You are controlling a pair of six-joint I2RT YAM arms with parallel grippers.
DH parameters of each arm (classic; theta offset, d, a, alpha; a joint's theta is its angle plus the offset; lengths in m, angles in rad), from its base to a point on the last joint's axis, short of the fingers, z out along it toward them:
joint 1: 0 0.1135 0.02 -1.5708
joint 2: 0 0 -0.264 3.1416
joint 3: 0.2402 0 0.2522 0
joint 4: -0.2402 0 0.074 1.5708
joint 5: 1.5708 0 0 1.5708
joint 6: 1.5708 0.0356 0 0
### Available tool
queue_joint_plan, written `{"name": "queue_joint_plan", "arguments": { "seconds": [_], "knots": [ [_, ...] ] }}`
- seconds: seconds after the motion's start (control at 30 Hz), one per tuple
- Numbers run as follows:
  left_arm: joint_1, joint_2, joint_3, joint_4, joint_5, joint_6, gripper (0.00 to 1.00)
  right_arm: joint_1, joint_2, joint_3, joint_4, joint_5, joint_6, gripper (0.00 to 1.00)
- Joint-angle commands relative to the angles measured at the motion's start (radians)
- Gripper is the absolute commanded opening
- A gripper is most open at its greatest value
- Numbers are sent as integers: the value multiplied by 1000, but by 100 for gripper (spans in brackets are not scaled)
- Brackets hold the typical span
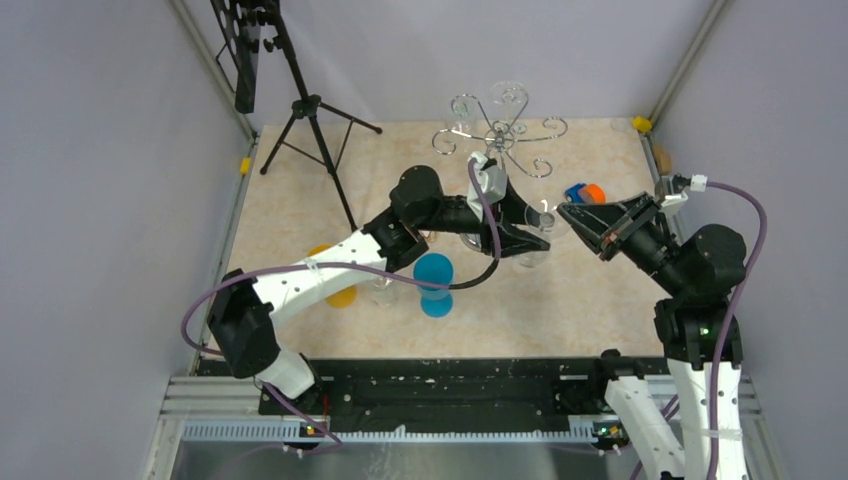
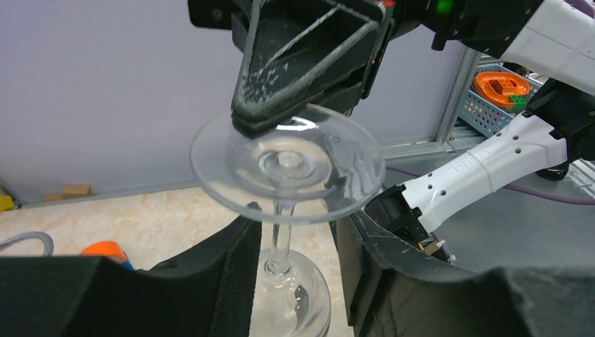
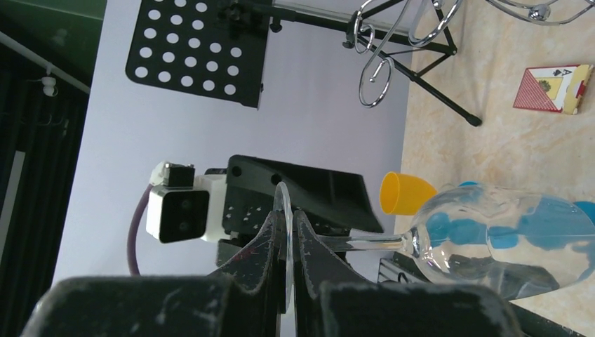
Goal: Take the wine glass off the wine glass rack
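Observation:
A clear wine glass point(image 2: 288, 165) hangs upside down in the air, apart from the wine glass rack point(image 1: 500, 130), the chrome stand with scroll arms at the back of the table. My right gripper point(image 3: 286, 225) is shut on the rim of the glass's round foot, and the bowl point(image 3: 505, 239) points away from it. My left gripper point(image 2: 298, 239) straddles the stem just under the foot. Its pads point(image 2: 231, 267) stand open, with a gap to the stem on each side. In the top view both grippers meet at the glass point(image 1: 538, 240) mid-table.
A black tripod point(image 1: 310, 120) stands at the back left. A blue cup point(image 1: 435, 283) and a yellow cup point(image 1: 338, 292) sit under the left arm. Orange and blue items point(image 1: 585, 192) lie near the right gripper. A playing-card box point(image 3: 554, 88) lies on the table near the rack.

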Motion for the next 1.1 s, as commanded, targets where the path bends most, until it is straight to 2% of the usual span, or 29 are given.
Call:
{"name": "queue_joint_plan", "arguments": {
  "seconds": [0.0,0.17,0.47,0.57,0.63,0.73,0.77,0.8,0.93,1.0,1.07],
  "knots": [
    [-5,11,50,97,53,-31,44,-8,-5,1,81,-17,27,0],
    [-5,25,57,94,65,-32,31,-9,0,-7,106,-19,46,0],
    [-5,29,56,74,66,-11,27,-8,1,-8,140,-23,79,0],
    [-5,31,64,67,74,-14,17,-8,1,-10,139,-23,80,0],
    [-5,29,68,63,69,-12,1,-9,0,-11,139,-22,79,0],
    [-5,22,74,60,53,-11,0,-9,1,-9,133,-12,58,0],
    [-5,16,76,60,45,-12,0,-9,0,-5,120,-4,47,3],
    [-5,12,77,58,32,-15,0,-8,-3,-4,106,6,38,12],
    [-5,-19,93,27,-56,-22,0,-9,-43,-18,133,64,15,55],
    [-5,-44,100,12,-122,-25,0,-9,-80,-39,175,112,7,65],
    [-5,-68,102,8,-180,-34,0,-8,-105,-58,189,148,10,68]
  ]
}}
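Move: The clear wine glass hangs upside down, its foot still pinched by the right hand. Its stem stands between the left hand's half-open fingers, about 1 cm to that hand's right, level with it otherwise. The rack's post is some 18 cm ahead of the left hand and 8 cm left, and the blue goblet about 20 cm left and 29 cm below. From the right hand the stem is about 2 cm back, 2 cm left and 4 cm down; the toy car is roughly 22 cm ahead, 10 cm right and 37 cm below. The left fingers shut on the stem just under the upturned foot and keep their pinch, that hand rising only about 1 cm and easing forward at the end. Only after that do the right fingers spread wide and let go of the foot, the right hand starting upward by about 1 cm and slightly right, tipping up a little. ##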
